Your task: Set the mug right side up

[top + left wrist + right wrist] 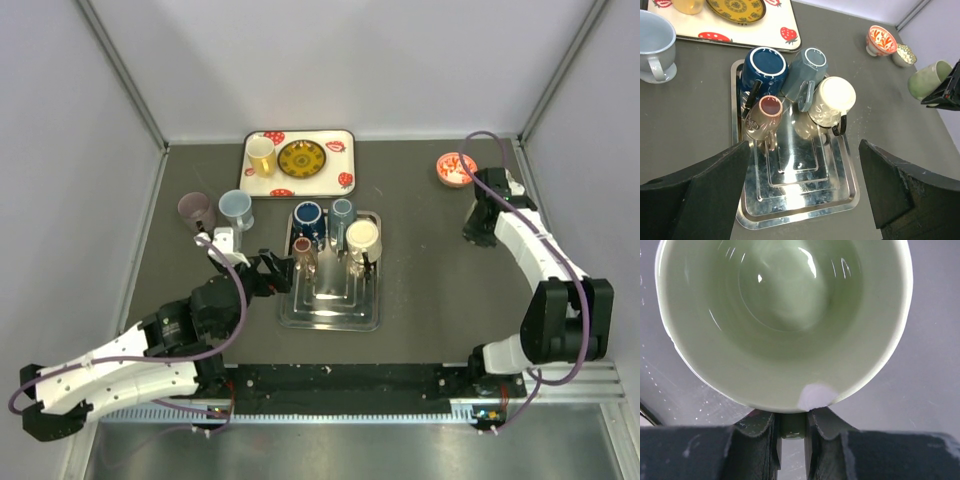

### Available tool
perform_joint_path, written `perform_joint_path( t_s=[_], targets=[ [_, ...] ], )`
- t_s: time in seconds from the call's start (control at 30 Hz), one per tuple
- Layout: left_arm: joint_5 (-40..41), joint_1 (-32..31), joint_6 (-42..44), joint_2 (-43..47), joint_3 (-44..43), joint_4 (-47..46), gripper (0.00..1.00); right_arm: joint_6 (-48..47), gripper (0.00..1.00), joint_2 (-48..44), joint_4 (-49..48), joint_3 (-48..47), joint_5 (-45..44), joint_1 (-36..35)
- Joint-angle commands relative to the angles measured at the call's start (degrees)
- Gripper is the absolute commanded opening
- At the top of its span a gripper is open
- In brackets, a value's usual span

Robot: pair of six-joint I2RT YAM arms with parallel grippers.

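My right gripper [791,427] is shut on the handle of a pale green mug [785,315], whose open mouth fills the right wrist view. The left wrist view shows that mug [929,79] at the far right, tilted above the table and apart from the rack. In the top view the right gripper [481,226] covers it. My left gripper [802,175] is open and holds nothing, high by the left side of the silver drying rack [840,195]. Navy [763,70], grey-blue [807,67], cream [832,100] and brown-pink [765,117] mugs hang bottom-up on the rack's pegs.
A light blue mug [236,207] and a purple mug [195,210] stand upright left of the rack. A strawberry-print tray [345,165] at the back holds a yellow mug [261,155] and a plate [300,158]. A red patterned bowl [456,168] sits at the back right.
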State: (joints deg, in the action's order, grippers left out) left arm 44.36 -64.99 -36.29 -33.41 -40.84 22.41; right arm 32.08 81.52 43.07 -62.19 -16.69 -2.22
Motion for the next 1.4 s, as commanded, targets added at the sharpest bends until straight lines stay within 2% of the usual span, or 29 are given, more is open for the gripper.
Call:
perform_joint_path(
  t_s=[0.0,0.23,0.47,0.5,0.53,0.63,0.73,0.87,1.0,1.13,1.23,1.37],
  targets=[
    [-1.0,0.0,0.5,-1.5,0.4,-2.0,0.95,-0.4,0.00,1.5,-6.1,-1.0,-1.2,1.9],
    [-2.4,0.0,-0.8,-2.2,0.8,-0.4,0.96,-2.2,0.00,8.0,-7.4,-2.8,1.0,7.0],
    [-3.2,0.0,-1.4,-4.4,0.7,0.4,0.96,-2.6,0.00,11.8,-7.4,-4.2,4.1,8.6],
    [-3.2,0.0,-1.4,-4.7,0.7,0.4,0.96,-2.8,0.04,12.1,-7.3,-4.5,4.6,8.6],
    [-3.2,0.0,-1.4,-5.0,0.4,0.4,0.97,-2.8,0.14,12.3,-7.4,-4.6,5.1,8.6],
    [-3.5,0.0,-1.1,-6.1,-0.2,0.5,0.97,-2.5,0.36,12.1,-7.4,-4.5,5.3,8.6],
    [-3.5,0.0,-0.8,-7.1,-0.6,0.7,0.97,-2.1,0.49,10.1,-7.3,-4.0,5.5,8.6],
    [-3.5,0.0,-0.1,-9.2,-1.3,0.8,0.98,-1.7,0.55,5.8,-6.8,-3.5,7.1,8.4],
    [-5.9,0.3,2.3,-14.6,-2.6,-0.3,0.99,-0.7,0.56,-1.6,-6.2,-1.9,7.6,4.0],
    [-10.6,1.7,0.7,-23.3,-6.0,-1.0,0.99,-0.5,0.57,-10.2,-5.7,-0.2,7.7,-7.4],
    [-14.5,3.3,-1.4,-29.8,-7.8,-4.4,0.95,-0.5,0.57,-15.6,-6.0,2.4,6.4,-15.2],
    [-14.7,3.6,-3.6,-40.6,-12.7,-8.1,0.90,0.0,0.56,-21.1,-7.0,7.3,4.6,-22.3]
  ],
)
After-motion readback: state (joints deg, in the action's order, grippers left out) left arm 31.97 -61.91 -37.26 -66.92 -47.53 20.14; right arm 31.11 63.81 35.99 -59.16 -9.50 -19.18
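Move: The right hand holds the green mug by its handle; its clear landing spot is about 6 cm ahead, 5 right and 6 below, with the patterned bowl 10 cm beyond that spot and 2 left. For the empty left hand, the cream mug lies some 13 cm ahead, 18 right and 21 below; the brown mug is 10 ahead, 4 right, the grey-blue mug 18 ahead, 13 right, equally low. Lower the right gripper about 6 cm, easing right, to set the green mug on the table; open to let go of its handle, then lift about 14 cm and swing left, clear of the mug. Meanwhile sink the open left gripper slowly, then faster down and right towards the cream mug, tipping the fingers down and rolling the hand's left side up. ##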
